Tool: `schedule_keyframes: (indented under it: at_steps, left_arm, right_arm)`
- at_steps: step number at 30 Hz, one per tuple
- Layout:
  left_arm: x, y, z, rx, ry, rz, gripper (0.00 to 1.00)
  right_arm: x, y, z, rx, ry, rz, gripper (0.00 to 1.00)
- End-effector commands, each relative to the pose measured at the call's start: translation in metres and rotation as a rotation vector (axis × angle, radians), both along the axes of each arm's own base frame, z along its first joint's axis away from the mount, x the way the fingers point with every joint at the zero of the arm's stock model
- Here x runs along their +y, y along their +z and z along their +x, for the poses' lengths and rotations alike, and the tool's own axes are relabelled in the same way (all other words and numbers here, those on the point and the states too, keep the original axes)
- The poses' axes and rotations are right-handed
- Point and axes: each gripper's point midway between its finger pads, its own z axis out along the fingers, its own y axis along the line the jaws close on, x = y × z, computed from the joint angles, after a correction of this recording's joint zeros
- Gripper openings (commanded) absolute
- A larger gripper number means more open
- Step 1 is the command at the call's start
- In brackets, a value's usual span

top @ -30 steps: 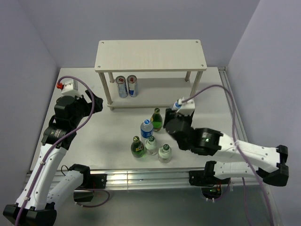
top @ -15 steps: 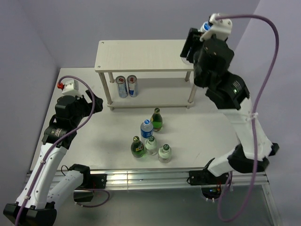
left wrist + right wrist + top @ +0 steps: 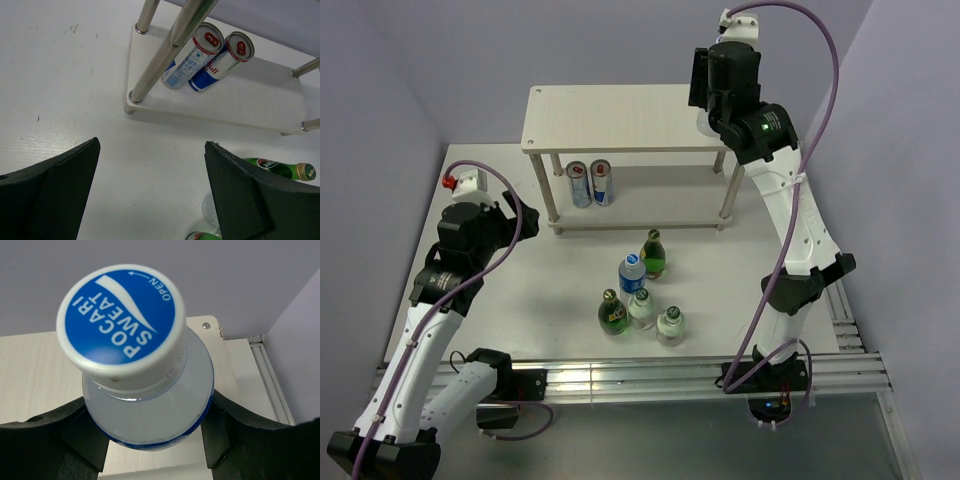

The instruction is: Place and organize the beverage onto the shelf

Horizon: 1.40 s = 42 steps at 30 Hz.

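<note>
The shelf (image 3: 620, 115) stands at the back of the table, with two cans (image 3: 590, 183) side by side on its lower board (image 3: 260, 100). My right gripper (image 3: 708, 105) hangs over the right end of the top board (image 3: 35, 375), shut on a Pocari Sweat bottle (image 3: 125, 320) with a blue-and-white cap, held upright. Whether the bottle touches the board I cannot tell. My left gripper (image 3: 525, 220) hovers well above the table, left of the shelf's left front leg (image 3: 160, 60), open with nothing between its fingers (image 3: 55, 185). Several more bottles (image 3: 640, 290) stand grouped on the table in front.
A small white box with a red knob (image 3: 460, 182) sits on my left arm's wrist. Aluminium rails (image 3: 820, 250) run along the right edge and the near edge. Walls close in on both sides and behind the shelf.
My right arm has swung up from low in front of the shelf to high over the right end of its top board. The left arm and the table bottles have not moved.
</note>
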Motion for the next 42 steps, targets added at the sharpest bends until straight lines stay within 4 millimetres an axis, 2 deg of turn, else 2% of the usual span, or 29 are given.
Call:
schedule_keyframes:
  at_steps: [1, 4, 6, 9, 10, 11, 13, 16, 17, 19, 22, 29, 32, 33, 34, 36, 37, 40, 41, 42]
  left_arm:
    - [0.004, 0.011, -0.001, -0.036, 0.011, 0.017, 0.92]
    - [0.004, 0.01, 0.0, -0.031, 0.014, 0.017, 0.92]
    - [0.004, 0.009, 0.001, -0.025, 0.014, 0.019, 0.92]
    - [0.005, 0.008, 0.001, -0.024, 0.017, 0.018, 0.92]
    - [0.005, 0.008, 0.001, -0.024, 0.015, 0.02, 0.92]
    - [0.005, 0.007, 0.001, -0.022, 0.017, 0.02, 0.92]
    - [0.005, 0.008, 0.002, -0.022, 0.017, 0.02, 0.92]
    - [0.005, 0.006, 0.002, -0.02, 0.018, 0.022, 0.93]
    - [0.005, 0.007, 0.002, -0.021, 0.019, 0.023, 0.92]
    - [0.005, 0.007, 0.002, -0.02, 0.02, 0.021, 0.92]
    - [0.006, 0.006, 0.003, -0.017, 0.023, 0.022, 0.92]
    - [0.007, 0.005, 0.004, -0.014, 0.025, 0.024, 0.92]
    - [0.008, 0.004, 0.004, -0.009, 0.03, 0.025, 0.92]
    - [0.008, 0.005, 0.004, -0.011, 0.031, 0.027, 0.92]
    - [0.008, 0.005, 0.004, -0.011, 0.032, 0.025, 0.92]
    - [0.009, 0.004, 0.004, -0.01, 0.035, 0.028, 0.92]
    - [0.009, 0.005, 0.004, -0.013, 0.037, 0.028, 0.92]
    - [0.01, 0.005, 0.004, -0.011, 0.04, 0.027, 0.92]
    - [0.01, 0.004, 0.004, -0.01, 0.038, 0.028, 0.92]
    - [0.01, 0.003, 0.005, -0.005, 0.04, 0.028, 0.92]
  right_arm:
    - [-0.016, 0.058, -0.017, -0.152, 0.001, 0.093, 0.0]
    - [-0.017, 0.048, -0.01, -0.13, 0.0, 0.103, 0.0]
    - [-0.018, 0.038, -0.006, -0.109, -0.006, 0.098, 0.07]
    - [-0.016, 0.028, -0.002, -0.088, -0.01, 0.101, 0.4]
    - [-0.017, 0.025, -0.001, -0.086, -0.017, 0.104, 0.61]
    - [-0.016, 0.017, 0.002, -0.072, -0.024, 0.099, 0.68]
    - [-0.019, 0.014, 0.001, -0.073, -0.036, 0.097, 0.86]
    - [-0.02, 0.005, 0.002, -0.065, -0.044, 0.092, 0.91]
    - [-0.021, 0.008, -0.002, -0.071, -0.044, 0.094, 0.91]
    - [-0.022, 0.007, -0.005, -0.072, -0.047, 0.103, 1.0]
    - [-0.024, 0.007, -0.013, -0.081, -0.043, 0.119, 1.0]
    - [-0.027, 0.001, -0.049, -0.082, 0.017, 0.155, 1.0]
    - [-0.013, -0.006, -0.062, -0.072, 0.124, 0.173, 1.0]
    - [-0.002, -0.007, -0.068, -0.067, 0.199, 0.185, 1.0]
    - [0.004, -0.021, -0.07, -0.037, 0.233, 0.186, 1.0]
    - [0.013, -0.023, -0.089, -0.03, 0.318, 0.226, 1.0]
    - [0.026, -0.029, -0.1, -0.012, 0.396, 0.251, 1.0]
    - [0.041, -0.058, -0.133, -0.013, 0.481, 0.29, 1.0]
    - [0.06, -0.076, -0.153, 0.007, 0.541, 0.288, 1.0]
    - [0.069, -0.087, -0.163, 0.026, 0.56, 0.3, 1.0]
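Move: The right hand still holds the Pocari bottle at the right end of the top shelf; the spot where it is to stand lies about 10 cm below this hand and 1 cm to its right. Roughly 30 cm lower are the two Red Bull cans, level with it and 25 cm left; the dark green bottle, 18 cm back and 10 cm left; and the other Pocari bottle, 22 cm back and 16 cm left. From the left hand, the spot is some 16 cm ahead, 35 cm right and 10 cm up. Easing a good centimetre to the right, the right hand keeps its grip on the Pocari bottle, then opens its fingers wide and lets go. It sinks about 4 cm beside the bottle, then backs off some 14 cm towards the robot with growing speed, finally dropping further and swinging left as the wrist turns about 20 degrees counter-clockwise. ##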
